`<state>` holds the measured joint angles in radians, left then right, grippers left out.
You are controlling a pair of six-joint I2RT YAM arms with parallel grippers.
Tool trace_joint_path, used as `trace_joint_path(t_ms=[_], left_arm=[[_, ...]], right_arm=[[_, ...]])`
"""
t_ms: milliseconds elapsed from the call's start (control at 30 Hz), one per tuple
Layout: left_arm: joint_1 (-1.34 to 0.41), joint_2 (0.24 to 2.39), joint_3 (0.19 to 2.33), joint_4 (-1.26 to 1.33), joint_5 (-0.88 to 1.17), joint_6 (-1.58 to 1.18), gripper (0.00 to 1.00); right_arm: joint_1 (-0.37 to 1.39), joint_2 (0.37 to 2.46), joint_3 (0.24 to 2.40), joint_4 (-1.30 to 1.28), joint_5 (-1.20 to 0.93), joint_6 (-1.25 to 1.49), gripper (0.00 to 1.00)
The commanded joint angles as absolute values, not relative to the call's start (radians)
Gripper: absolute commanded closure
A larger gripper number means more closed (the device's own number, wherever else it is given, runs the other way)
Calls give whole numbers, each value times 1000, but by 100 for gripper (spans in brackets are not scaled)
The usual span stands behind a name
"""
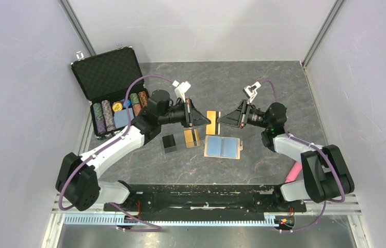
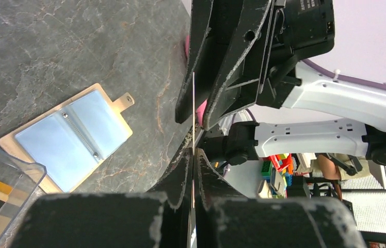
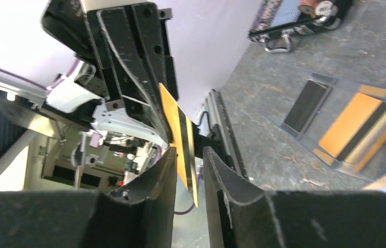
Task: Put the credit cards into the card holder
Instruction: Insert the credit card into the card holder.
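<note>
A gold-orange credit card (image 1: 212, 122) with a black stripe hangs flat above the table between my two grippers. My left gripper (image 1: 207, 122) is shut on one end; in its wrist view the card (image 2: 193, 103) is a thin edge running out from the pinched fingertips (image 2: 193, 155). My right gripper (image 1: 220, 121) straddles the other end of the card (image 3: 180, 129), jaws apart, with a gap beside the right finger (image 3: 216, 170). The tan card holder (image 1: 223, 147) lies open, blue lining up, just below. A second gold card (image 1: 192, 137) and a black card (image 1: 169, 142) lie in a clear plastic box.
An open black foam-lined case (image 1: 109, 72) with stacked poker chips (image 1: 106, 116) stands at the back left. A pink object (image 1: 294, 170) lies by the right arm's base. Grey walls close in both sides.
</note>
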<state>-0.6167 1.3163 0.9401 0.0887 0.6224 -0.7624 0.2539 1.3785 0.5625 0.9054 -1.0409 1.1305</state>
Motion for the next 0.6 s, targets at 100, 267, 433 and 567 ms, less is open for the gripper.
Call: trace_joint_path(t_ms=[100, 267, 433, 567], left_arm=[[-615, 1295, 923, 168, 652, -811, 94], [-615, 1305, 930, 167, 647, -809, 78], [-614, 1307, 933, 142, 604, -801, 63], [-614, 1347, 968, 55, 553, -782, 62]], right_arm=[[287, 1472, 536, 1461, -1080, 1487, 87], [301, 1486, 547, 1446, -1087, 1479, 100], [292, 1420, 573, 1066, -1065, 1216, 100], [255, 1342, 707, 250, -915, 660, 100]])
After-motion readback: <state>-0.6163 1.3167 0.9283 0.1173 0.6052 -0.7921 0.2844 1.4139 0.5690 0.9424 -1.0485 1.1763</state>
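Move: The card is held upright by the left hand, its middle some 2 cm to that hand's right; the right hand's part-open fingers already bracket its other edge, with the card's middle about 2 cm to their left and 1 cm back. The open card holder lies on the table about 20 cm below the right hand, 4 cm back and 2 cm to its right; the clear card box is some 10 cm to that hand's left, level fore and aft. The right hand shuts its fingers on the right-hand edge of the card, rising about 2 cm with a slight drift back and left and a tilt of under 10 degrees, then sinks back to roughly its starting height and untilts, keeping the pinch. Once the right fingers are nearly shut, the left hand, staying in place to within about half a centimetre, spreads its fingers to over a third open and gives up its grip on the card. ##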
